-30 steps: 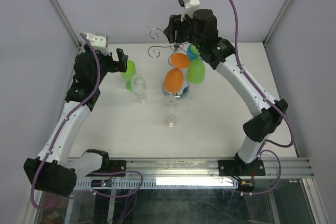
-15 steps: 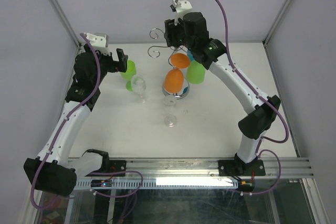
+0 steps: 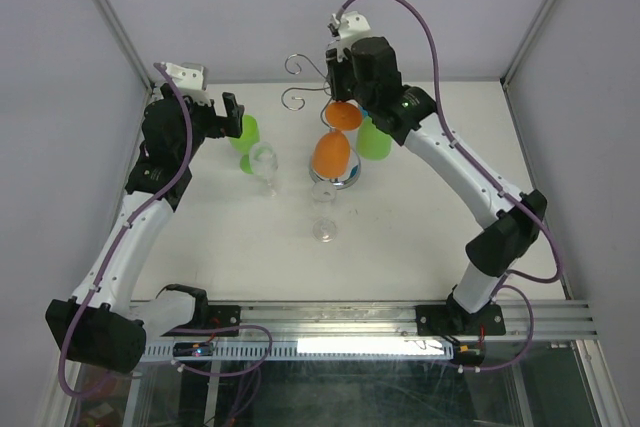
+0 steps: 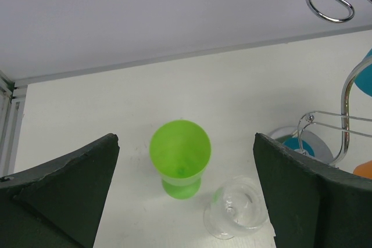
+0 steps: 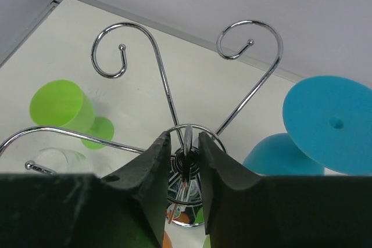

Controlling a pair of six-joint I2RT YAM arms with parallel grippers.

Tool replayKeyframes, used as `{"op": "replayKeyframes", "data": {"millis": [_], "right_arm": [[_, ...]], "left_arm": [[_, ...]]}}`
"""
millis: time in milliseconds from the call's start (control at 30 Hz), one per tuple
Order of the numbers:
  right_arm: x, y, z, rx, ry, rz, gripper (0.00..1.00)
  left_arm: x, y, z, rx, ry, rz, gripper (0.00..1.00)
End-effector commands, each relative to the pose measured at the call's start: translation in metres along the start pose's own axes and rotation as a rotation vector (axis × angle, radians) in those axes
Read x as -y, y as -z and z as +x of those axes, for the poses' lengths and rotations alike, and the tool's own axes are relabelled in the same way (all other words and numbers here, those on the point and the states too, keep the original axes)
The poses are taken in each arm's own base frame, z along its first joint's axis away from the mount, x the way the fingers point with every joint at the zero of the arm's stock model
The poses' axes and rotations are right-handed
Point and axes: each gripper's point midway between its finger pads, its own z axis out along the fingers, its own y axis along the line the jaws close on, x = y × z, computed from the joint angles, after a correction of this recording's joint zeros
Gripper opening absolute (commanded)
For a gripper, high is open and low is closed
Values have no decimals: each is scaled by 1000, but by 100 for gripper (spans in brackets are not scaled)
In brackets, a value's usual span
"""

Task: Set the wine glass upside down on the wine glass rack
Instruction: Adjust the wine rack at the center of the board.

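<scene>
The chrome wine glass rack [image 3: 292, 99] stands mid-table with orange [image 3: 331, 154], green [image 3: 373, 137] and teal [image 5: 328, 123] glasses hanging upside down on it. An upright green wine glass [image 3: 246, 135] and two clear ones [image 3: 263, 159] [image 3: 324, 212] stand on the table. My right gripper [image 3: 335, 69] hovers over the rack's centre; in the right wrist view its jaws [image 5: 185, 140] stand narrowly apart on either side of the rack's top ring [image 5: 186, 143], with slim gaps showing. My left gripper [image 4: 186, 137] is wide open above the green glass [image 4: 180, 154] and a clear glass [image 4: 236, 214], holding nothing.
The rack's scroll arms [image 5: 164, 82] spread out below and ahead of the right fingers. The rack's round base [image 3: 338, 181] sits close to the nearest clear glass. Grey walls enclose the white table [image 3: 200, 237] on three sides.
The right arm has lowered over the rack's centre and its jaws have narrowed around the top ring. The left arm and the glasses have not moved.
</scene>
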Motion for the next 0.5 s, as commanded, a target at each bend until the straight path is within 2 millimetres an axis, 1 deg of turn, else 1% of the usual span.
{"op": "replayKeyframes", "data": {"millis": [0,100,233,267,367,467], "right_arm": [[4,32,-49,152,-25,11,25],[5,35,-52,167,-26,10,18],[3,34,-52,175,-6,0,1],[3,33,-52,175,0,0,0],[3,30,-52,177,17,0,0],[-2,27,-57,190,54,-26,0]], "left_arm": [[-6,1,-15,45,-12,-23,98],[-6,1,-16,45,-12,-24,98],[-6,1,-15,44,-12,-24,98],[-6,1,-15,45,-12,-23,98],[-7,1,-15,45,-13,-25,98],[-7,1,-15,45,-13,-27,98]]}}
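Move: The rack's top post stands right at the right hand, between its partly open fingers. The hung blue glass is about 4 cm ahead and 8 cm to the right of the hand, the green one some 3 cm back and 8 cm right, and the orange one roughly 6 cm back and straight in line, all about 8 to 10 cm lower. From the left hand the post lies about 27 cm to the right, 5 cm ahead and 3 cm higher. Upward by about 2 cm and very slightly back, the right hand eases along the top of the wine rack while its fingers close from about a third open to practically shut, pinching the thin post at the hub's centre. Then it holds still there, its attitude nearly unchanged. ##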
